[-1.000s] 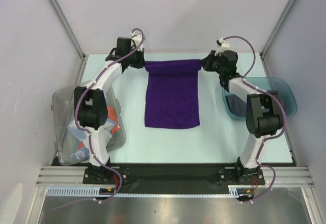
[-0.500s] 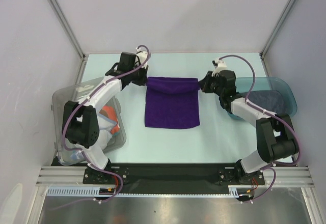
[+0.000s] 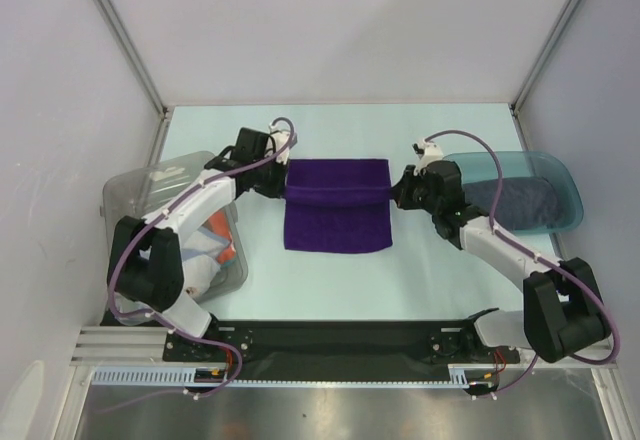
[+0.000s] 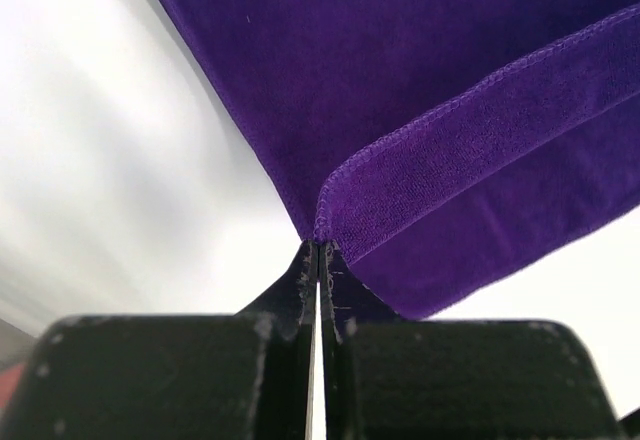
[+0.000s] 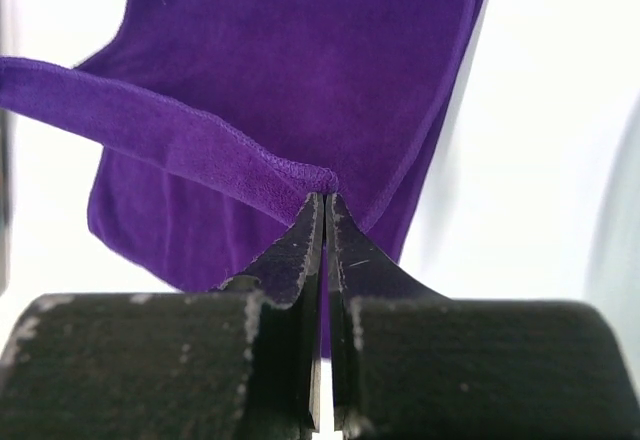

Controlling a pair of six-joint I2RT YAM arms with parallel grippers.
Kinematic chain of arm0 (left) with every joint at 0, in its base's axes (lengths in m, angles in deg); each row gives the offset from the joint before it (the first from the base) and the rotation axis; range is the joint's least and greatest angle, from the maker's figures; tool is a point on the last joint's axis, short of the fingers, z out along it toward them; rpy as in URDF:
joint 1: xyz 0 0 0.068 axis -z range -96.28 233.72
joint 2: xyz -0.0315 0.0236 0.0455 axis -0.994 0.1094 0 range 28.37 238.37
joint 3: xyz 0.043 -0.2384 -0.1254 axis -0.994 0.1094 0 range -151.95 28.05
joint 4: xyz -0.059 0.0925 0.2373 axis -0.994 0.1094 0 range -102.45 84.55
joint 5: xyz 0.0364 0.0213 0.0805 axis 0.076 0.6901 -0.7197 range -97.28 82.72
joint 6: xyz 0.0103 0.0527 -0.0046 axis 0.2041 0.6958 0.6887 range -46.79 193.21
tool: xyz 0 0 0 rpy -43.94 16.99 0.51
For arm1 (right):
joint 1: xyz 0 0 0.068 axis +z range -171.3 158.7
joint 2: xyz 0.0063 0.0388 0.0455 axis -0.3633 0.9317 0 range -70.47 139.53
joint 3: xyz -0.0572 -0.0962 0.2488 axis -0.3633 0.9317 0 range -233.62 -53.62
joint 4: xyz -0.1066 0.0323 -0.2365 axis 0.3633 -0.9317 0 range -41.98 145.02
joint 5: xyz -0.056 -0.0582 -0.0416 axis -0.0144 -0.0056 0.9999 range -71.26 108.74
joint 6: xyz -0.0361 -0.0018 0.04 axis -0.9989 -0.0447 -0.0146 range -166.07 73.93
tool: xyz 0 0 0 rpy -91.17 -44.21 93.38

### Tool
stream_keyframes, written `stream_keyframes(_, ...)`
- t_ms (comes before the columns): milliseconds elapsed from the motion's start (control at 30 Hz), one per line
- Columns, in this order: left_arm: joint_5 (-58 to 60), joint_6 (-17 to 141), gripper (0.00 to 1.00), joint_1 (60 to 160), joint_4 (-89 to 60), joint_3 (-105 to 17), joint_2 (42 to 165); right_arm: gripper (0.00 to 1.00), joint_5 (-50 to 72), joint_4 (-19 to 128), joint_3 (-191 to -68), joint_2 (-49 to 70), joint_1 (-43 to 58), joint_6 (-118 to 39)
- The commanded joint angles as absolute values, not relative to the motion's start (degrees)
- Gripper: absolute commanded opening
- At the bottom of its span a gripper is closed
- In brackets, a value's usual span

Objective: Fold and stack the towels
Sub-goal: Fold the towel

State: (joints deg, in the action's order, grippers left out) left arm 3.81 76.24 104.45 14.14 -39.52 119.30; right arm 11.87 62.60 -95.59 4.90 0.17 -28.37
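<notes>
A purple towel [image 3: 336, 210] lies mid-table with its far edge lifted and carried over toward the near edge. My left gripper [image 3: 285, 188] is shut on the towel's left far corner [image 4: 322, 228], and my right gripper [image 3: 392, 192] is shut on the right far corner [image 5: 322, 185]. Between the two the raised hem [image 3: 337, 194] runs straight, partway over the flat part of the cloth. A dark navy-grey towel [image 3: 520, 203] rests in the teal tray [image 3: 562, 182] at the right. More towels, orange and light blue [image 3: 215, 245], sit in the clear bin [image 3: 140, 195] at the left.
The clear plastic bin stands along the table's left edge beside my left arm. At the right edge is the teal tray, just behind my right forearm. White enclosure walls rise on three sides.
Both grippers have moved toward the near edge, drawing the towel's far edge over itself. The visible length of the towel has shortened as the fold forms.
</notes>
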Motion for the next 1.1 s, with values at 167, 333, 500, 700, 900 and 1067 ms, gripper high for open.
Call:
stream_keyframes(167,4.4,75.1,0.0,106.6,16.6,-34.8,116.9,0.0,15.2,58.9,-90.7,3.5,3.6,-25.9)
stream_keyframes(333,3.7,75.1,0.0,108.0,17.0,-32.8,117.2,0.0,15.8,58.8,-89.1,3.2,4.3,-24.4)
stream_keyframes(500,4.1,74.6,0.0,108.3,17.8,-32.7,117.7,0.0,16.8,57.2,-88.8,2.8,4.4,-23.4)
stream_keyframes(700,2.9,74.2,0.0,108.9,18.7,-32.4,119.2,0.0,16.5,56.9,-87.4,2.1,5.1,-22.3)
stream_keyframes(900,2.2,73.7,0.0,109.4,19.9,-32.3,121.1,0.0,17.5,57.4,-85.8,3.8,7.1,-21.2)
stream_keyframes(1067,0.2,73.6,0.0,110.3,21.1,-32.3,122.4,0.0,18.2,57.3,-85.8,4.6,7.2,-21.0)
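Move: My hands hold the purple towel's folded-back edge side by side. For my left hand the towel's near left corner lies about 10 cm back, straight in line and 10 cm below; the far fold is some 12 cm ahead and the clear bin 25 cm to the left, 6 cm back. From my right hand the near right corner is also 10 cm back and in line, 12 cm below, with the blue tray about 25 cm to the right and 3 cm ahead. I keep both corners pinched in shut fingers and draw the purple edge back and down over the lower layer towards the towel's near edge, about 7 cm back with each hand, sinking some 7 cm on the left and 8 on the right. Both wrists tip about 15 degrees further downward; halfway I nearly pause before going on. ##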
